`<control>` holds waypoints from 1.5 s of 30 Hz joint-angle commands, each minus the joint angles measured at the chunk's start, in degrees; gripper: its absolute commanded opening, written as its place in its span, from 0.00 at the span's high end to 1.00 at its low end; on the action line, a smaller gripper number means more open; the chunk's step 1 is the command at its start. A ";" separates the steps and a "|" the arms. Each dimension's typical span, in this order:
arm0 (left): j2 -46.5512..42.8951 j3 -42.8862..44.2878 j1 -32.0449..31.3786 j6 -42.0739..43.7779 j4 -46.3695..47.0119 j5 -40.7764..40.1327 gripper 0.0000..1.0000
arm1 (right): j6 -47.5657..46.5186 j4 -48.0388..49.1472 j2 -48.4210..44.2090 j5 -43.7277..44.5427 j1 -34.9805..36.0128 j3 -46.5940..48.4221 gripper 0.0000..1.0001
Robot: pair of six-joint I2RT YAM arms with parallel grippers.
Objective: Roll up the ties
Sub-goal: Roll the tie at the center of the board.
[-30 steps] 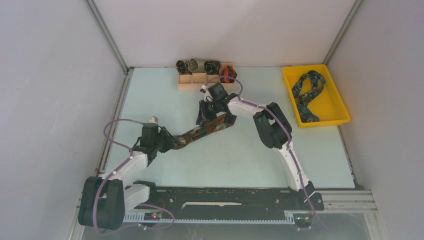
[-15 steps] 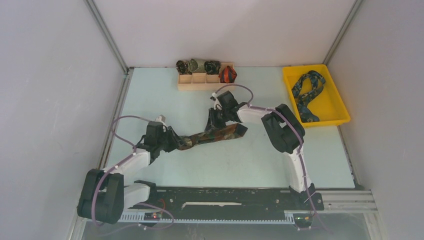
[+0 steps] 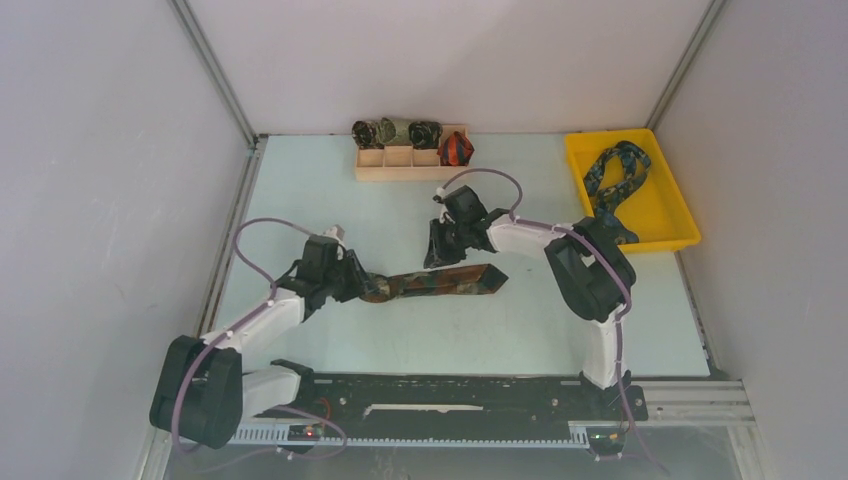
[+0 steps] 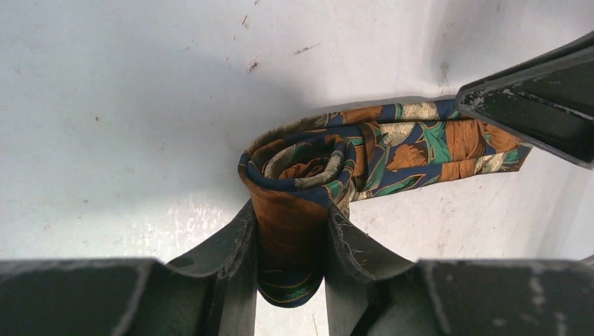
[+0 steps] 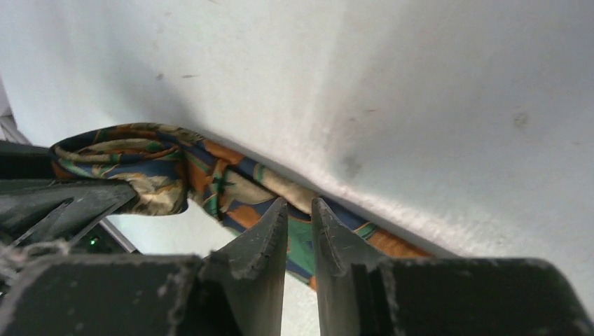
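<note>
A brown-orange-green tie (image 3: 450,282) lies stretched left to right across the table's middle, its wide pointed end at the right. Its left end is wound into a roll (image 4: 301,157). My left gripper (image 3: 358,284) (image 4: 291,210) is shut on that roll. My right gripper (image 3: 437,262) (image 5: 299,201) stands over the flat part, jaws nearly together, fingertips on the tie's (image 5: 224,182) far edge. A navy and teal tie (image 3: 612,185) lies loose in the yellow tray (image 3: 660,210). A red-orange and black rolled tie (image 3: 456,150) sits in the wooden box's (image 3: 400,172) right compartment.
Three dark rolled ties (image 3: 397,131) stand along the back of the wooden box, at the far middle of the table. The yellow tray is at the far right. Purple cables (image 3: 255,250) loop off both arms. Grey walls close in the table on three sides.
Both grippers have moved right, the right one also toward the near edge, carrying the tie with them. The tie now lies flatter and more level, with its wide end spread out.
</note>
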 commanded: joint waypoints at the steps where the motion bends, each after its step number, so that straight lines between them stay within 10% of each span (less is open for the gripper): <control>1: 0.80 6.23 -2.37 3.43 -7.49 -6.03 0.85 | -1.88 1.42 -5.16 -0.80 2.61 2.05 0.77; 21: 8.27 20.72 -9.88 5.63 -23.77 -22.44 0.89 | 6.25 10.76 11.27 -14.66 11.79 13.60 0.78; 45: 28.18 37.66 -20.52 3.59 -42.39 -45.95 0.91 | -2.35 0.52 -12.18 -7.95 -7.14 -3.18 0.76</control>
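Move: The rolled part of the tie is already pinched in my left fingers, its middle within a centimetre or so of the hand point. The flat strip runs off to the right, its middle about 16 cm right and 1 cm ahead, some 3 cm lower; its free end is about 26 cm right and 2 cm ahead. From my right hand the roll lies about 11 cm left, 5 cm back and slightly lower; the strip's middle is some 4 cm right and 3 cm back. Keeping my pinch on the roll, I twist my left hand steadily about 45 degrees so the fingers swing from slanting right to slanting left, easing it some 3 cm left, 2 cm up and slightly forward. My right hand, fingers unchanged, arcs about 12 cm left and back over the strip, dipping close to the roll, then retreats right, forward and up to finish clear, 8 cm higher than it began. ##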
